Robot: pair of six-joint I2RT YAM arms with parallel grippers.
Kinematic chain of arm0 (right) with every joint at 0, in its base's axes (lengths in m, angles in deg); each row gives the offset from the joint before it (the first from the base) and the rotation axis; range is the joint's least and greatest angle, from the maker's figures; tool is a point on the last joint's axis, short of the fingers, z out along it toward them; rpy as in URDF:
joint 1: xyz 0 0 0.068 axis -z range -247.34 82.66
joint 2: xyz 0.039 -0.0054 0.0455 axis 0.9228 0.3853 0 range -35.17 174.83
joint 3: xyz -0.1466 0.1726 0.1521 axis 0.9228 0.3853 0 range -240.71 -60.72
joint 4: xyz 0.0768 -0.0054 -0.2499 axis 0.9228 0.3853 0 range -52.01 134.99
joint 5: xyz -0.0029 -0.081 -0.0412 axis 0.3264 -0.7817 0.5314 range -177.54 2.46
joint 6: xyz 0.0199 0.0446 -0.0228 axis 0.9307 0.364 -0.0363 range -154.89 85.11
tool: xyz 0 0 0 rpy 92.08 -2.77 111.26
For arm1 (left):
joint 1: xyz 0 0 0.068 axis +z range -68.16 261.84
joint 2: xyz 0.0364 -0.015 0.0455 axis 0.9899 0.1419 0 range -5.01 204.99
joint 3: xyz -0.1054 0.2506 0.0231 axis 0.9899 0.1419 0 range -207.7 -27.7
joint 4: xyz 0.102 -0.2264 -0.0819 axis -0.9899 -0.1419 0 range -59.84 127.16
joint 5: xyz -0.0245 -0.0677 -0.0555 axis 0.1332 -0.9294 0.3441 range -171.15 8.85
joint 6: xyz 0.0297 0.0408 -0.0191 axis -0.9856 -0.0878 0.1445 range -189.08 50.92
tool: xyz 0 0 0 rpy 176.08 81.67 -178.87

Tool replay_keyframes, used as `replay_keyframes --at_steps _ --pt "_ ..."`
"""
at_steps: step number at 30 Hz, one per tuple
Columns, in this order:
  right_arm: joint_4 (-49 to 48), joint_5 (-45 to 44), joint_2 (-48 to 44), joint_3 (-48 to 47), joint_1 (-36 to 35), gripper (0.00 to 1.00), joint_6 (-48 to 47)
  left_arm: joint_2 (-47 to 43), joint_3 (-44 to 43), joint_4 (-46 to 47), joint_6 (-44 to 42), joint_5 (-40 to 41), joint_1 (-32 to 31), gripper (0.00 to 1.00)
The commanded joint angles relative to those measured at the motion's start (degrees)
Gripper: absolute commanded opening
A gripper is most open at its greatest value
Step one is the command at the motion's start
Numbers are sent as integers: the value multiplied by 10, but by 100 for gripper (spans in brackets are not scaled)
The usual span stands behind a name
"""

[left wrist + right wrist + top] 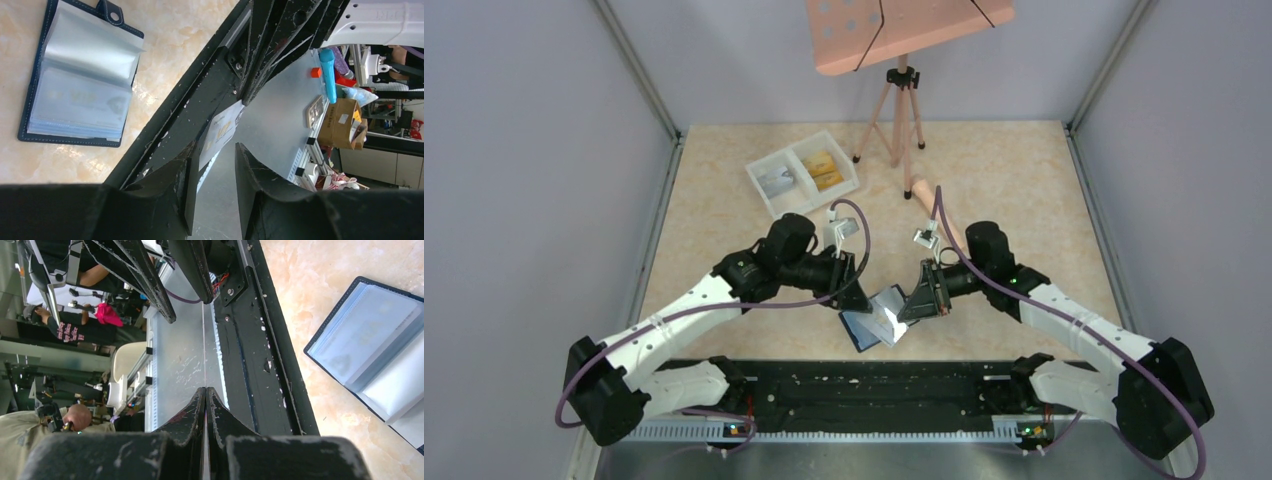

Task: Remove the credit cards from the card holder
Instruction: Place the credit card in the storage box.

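Observation:
The blue card holder (861, 333) lies open on the table near the front edge, its pale slots showing (80, 90) (370, 345). Just above it my right gripper (916, 305) (205, 389) is shut on a grey-silver credit card (890, 310), which that wrist view shows edge-on as a thin line (204, 340). My left gripper (861, 298) (215, 150) faces it from the left. Its jaws stand apart around the other end of that card (220, 131), which rests against one finger (192, 175) with a gap to the other.
A white two-compartment tray (755, 176) at the back left holds grey cards (776, 180) and yellow-orange cards (824, 168). A tripod (902, 110) carrying a pink board stands at the back. A pink cylinder (921, 192) lies behind the right arm. The black base rail (854, 385) runs along the front.

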Motion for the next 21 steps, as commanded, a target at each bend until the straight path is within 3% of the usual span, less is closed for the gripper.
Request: replay_keyframes --at_steps 1,8,10,12,14,17,21 --pt "-38 14 -6 -2 -8 0 1 3 5 44 0 -36 2 37" --pt "-46 20 -8 1 -8 0 9 24 5 47 -9 -46 3 36" --pt "-46 18 -8 1 -8 0 9 26 2 49 -10 -58 4 26" --pt "-46 14 -7 1 -8 0 9 30 1 45 -10 -63 7 4" --pt "-44 5 -7 -2 -8 0 10 33 -1 39 -5 -67 21 0" --pt "-31 -46 -8 -12 -7 14 18 31 9 40 20 -63 66 0" --pt "-32 -127 -32 -23 -5 48 52 6 31 66 47 -68 172 0"
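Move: The white card spans the gap between the two hands. Its middle is about 4 cm to the right of the left hand, 2 cm back and a touch lower, and about 4 cm to the left of the right hand, which still pinches it. The open card holder lies some 12 cm below the left hand, 4 cm right and 4 cm back. The storage box is roughly 28 cm ahead of the left hand, 14 cm left and 11 cm below. Easing barely half a centimetre to the right and down, the left hand shuts its half-open fingers fully on the card's near end, then swings forward and a little left, about 3 cm and gathering speed, towards the storage box. The right hand stays shut until that pinch is made, then opens about a third, lets go of the card and drifts some 1.5 cm forward. ##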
